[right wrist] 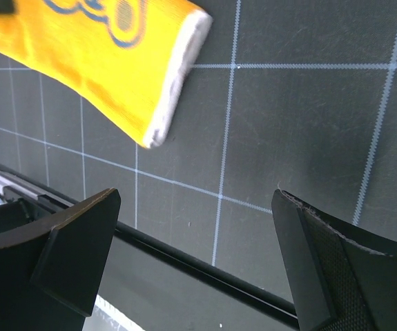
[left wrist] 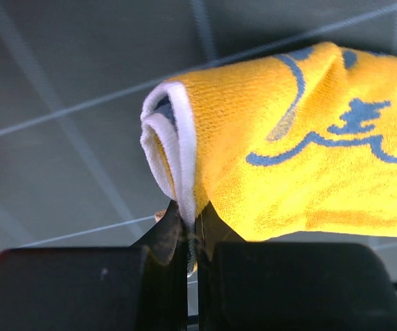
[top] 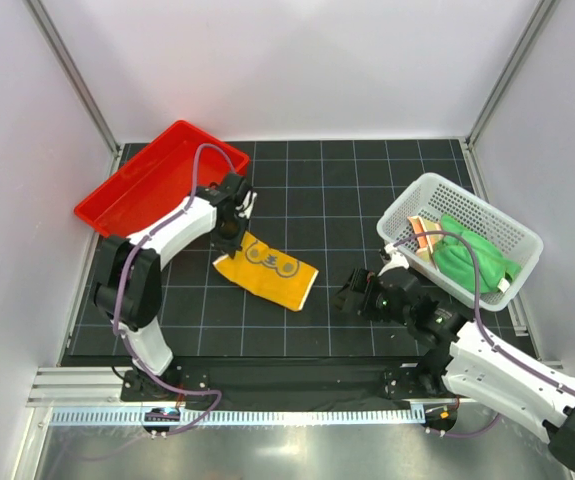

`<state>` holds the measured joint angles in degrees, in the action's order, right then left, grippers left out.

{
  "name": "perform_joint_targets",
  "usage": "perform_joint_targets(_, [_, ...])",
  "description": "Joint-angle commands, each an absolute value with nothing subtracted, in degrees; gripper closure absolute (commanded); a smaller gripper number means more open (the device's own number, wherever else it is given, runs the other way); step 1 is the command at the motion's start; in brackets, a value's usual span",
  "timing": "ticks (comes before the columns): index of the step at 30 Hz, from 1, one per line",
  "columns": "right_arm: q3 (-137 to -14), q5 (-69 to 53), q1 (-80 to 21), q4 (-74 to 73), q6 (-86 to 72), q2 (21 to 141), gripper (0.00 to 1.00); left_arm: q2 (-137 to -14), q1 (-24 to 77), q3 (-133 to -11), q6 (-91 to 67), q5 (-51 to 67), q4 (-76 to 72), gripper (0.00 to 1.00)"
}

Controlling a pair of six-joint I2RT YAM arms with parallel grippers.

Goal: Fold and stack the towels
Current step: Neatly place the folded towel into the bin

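The yellow-orange towel [top: 267, 268] with a grey-blue cartoon animal face is held folded just above the black mat. My left gripper [top: 229, 228] is shut on its upper-left end. In the left wrist view the jaws [left wrist: 192, 224] pinch the white folded edge of this towel [left wrist: 288, 158]. My right gripper [top: 352, 292] hovers just right of the towel's other end, open and holding nothing. In the right wrist view, its fingers [right wrist: 197, 196] stand wide apart over bare mat, with the towel's corner [right wrist: 115, 62] beyond them. The green towel [top: 477, 262] and the striped towel [top: 425, 237] lie bunched in the white basket [top: 512, 225].
A red tray [top: 157, 175] sits at the back left, close behind my left arm. The basket stands at the right edge of the mat, beside my right arm. White walls close in the cell on three sides.
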<state>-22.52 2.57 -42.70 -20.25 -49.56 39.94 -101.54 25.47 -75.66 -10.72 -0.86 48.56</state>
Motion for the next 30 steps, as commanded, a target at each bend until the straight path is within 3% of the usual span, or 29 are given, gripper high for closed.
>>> perform_joint_targets(1, [-25.9, 5.2, -43.1, -21.2, -47.2, 41.1, 0.00, -97.9, 25.4, -78.0, -5.3, -15.6, 51.9, 1.00])
perform_joint_targets(5, [-27.1, 4.7, -43.0, -20.7, -45.6, 42.5, 0.00, -98.6, 25.0, -80.3, -3.1, -24.9, 52.6, 1.00])
perform_joint_targets(12, [-29.4, 4.7, -43.1, -20.7, -42.4, 45.9, 0.00, -97.2, 23.2, -84.6, 7.4, -31.1, 48.5, 1.00])
perform_joint_targets(30, [-30.2, 7.2, -43.0, -16.1, -37.7, 50.5, 0.00, -105.0, 9.1, -92.1, 20.1, -33.7, 30.2, 1.00])
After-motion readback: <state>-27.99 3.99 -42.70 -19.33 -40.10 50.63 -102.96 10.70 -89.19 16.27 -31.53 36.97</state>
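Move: The red bin's middle lies about 16 cm to the left of the left hand and 13 cm farther out, some 3 cm lower; the bin's near-right rim is only about 6 cm left and 8 cm ahead. The folded towel is already pinched at its left end, its middle about 8 cm right and 5 cm back. From the right hand, the bin's middle is roughly 42 cm left, 24 cm ahead and 5 cm lower. Left hand, still pinching the towel, sweeps about 17 cm left, 14 forward and 11 up, over the bin. ##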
